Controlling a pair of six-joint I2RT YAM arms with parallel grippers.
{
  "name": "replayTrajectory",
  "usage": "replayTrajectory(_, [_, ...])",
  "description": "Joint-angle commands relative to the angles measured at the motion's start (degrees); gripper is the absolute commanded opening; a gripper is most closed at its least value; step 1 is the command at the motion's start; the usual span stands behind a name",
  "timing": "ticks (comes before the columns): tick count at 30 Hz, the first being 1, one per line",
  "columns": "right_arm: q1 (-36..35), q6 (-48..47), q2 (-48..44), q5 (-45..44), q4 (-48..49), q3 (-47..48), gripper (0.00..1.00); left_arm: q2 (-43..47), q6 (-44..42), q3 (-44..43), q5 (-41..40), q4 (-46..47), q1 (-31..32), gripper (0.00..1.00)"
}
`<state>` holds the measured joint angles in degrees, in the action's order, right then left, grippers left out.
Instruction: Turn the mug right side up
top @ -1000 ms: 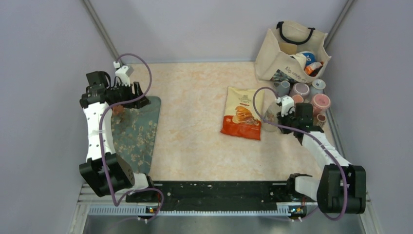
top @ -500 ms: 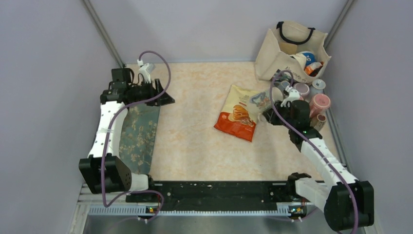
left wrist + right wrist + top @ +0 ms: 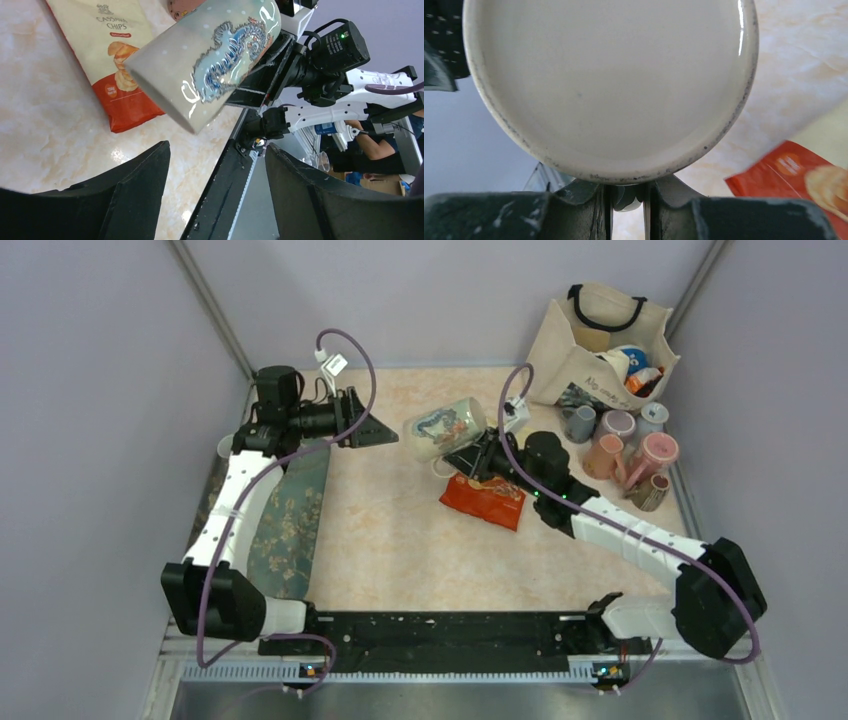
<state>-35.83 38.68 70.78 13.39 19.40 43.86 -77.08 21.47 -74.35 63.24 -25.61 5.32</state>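
The mug (image 3: 445, 428), cream with a blue dragon print, hangs on its side above the middle of the table. My right gripper (image 3: 478, 454) is shut on its handle. In the right wrist view the mug's flat bottom (image 3: 609, 85) fills the frame, and the right gripper (image 3: 626, 192) pinches the handle just below it. My left gripper (image 3: 385, 432) is open a short way left of the mug and points at it. In the left wrist view the mug (image 3: 210, 55) floats beyond the left gripper (image 3: 217, 147), apart from both fingers.
An orange chips bag (image 3: 482, 498) lies on the table under the right arm. A cloth tote bag (image 3: 600, 340) stands at the back right with several cups (image 3: 630, 440) in front of it. A patterned mat (image 3: 285, 520) lies along the left side.
My right arm has lifted the mug from the cups at the right and carried it left to mid-table. My left arm swung from the mat toward the centre, jaws wider.
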Motion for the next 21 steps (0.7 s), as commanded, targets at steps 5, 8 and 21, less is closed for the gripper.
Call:
replayTrajectory(5, [-4.9, 5.1, 4.2, 0.4, 21.7, 8.6, 0.0, 2.2, 8.5, 2.7, 1.5, 9.8, 1.2, 0.72])
replayTrajectory(8, [-6.0, 5.9, 5.9, 0.4, 23.1, 9.6, 0.0, 2.2, 10.4, 2.7, 1.5, 11.0, 1.4, 0.7])
replayTrajectory(21, [-10.3, 10.6, 16.1, 3.2, 29.1, 14.8, 0.0, 4.8, 27.9, 7.4, 4.9, 33.6, 2.5, 0.21])
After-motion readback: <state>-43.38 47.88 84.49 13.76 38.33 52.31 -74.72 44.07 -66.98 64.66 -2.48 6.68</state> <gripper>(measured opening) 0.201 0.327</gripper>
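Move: The mug hangs on its side in the air with its mouth towards the left gripper; its middle is about 11 cm to the left hand's right, 5 cm ahead and 5 cm below. The right hand already holds it by the handle, its body some 5 cm ahead, 2 cm left and 3 cm above, and has the left gripper about 13 cm to its left, level fore and aft, 8 cm higher. The chips bag lies roughly 17 cm ahead of the right hand, 10 cm right and 23 cm below. Keeping its pinch on the handle, the right hand carries the mug mouth-first about 8 cm left and 5 cm up into the waiting left gripper, its fingertips tipping up some 15 degrees. The left hand rises a little and edges right to meet it, fingertips tilting slightly up, while its wide-open fingers close to less than half of that gap around the near wall of the rim, one finger inside the mouth and one outside. ##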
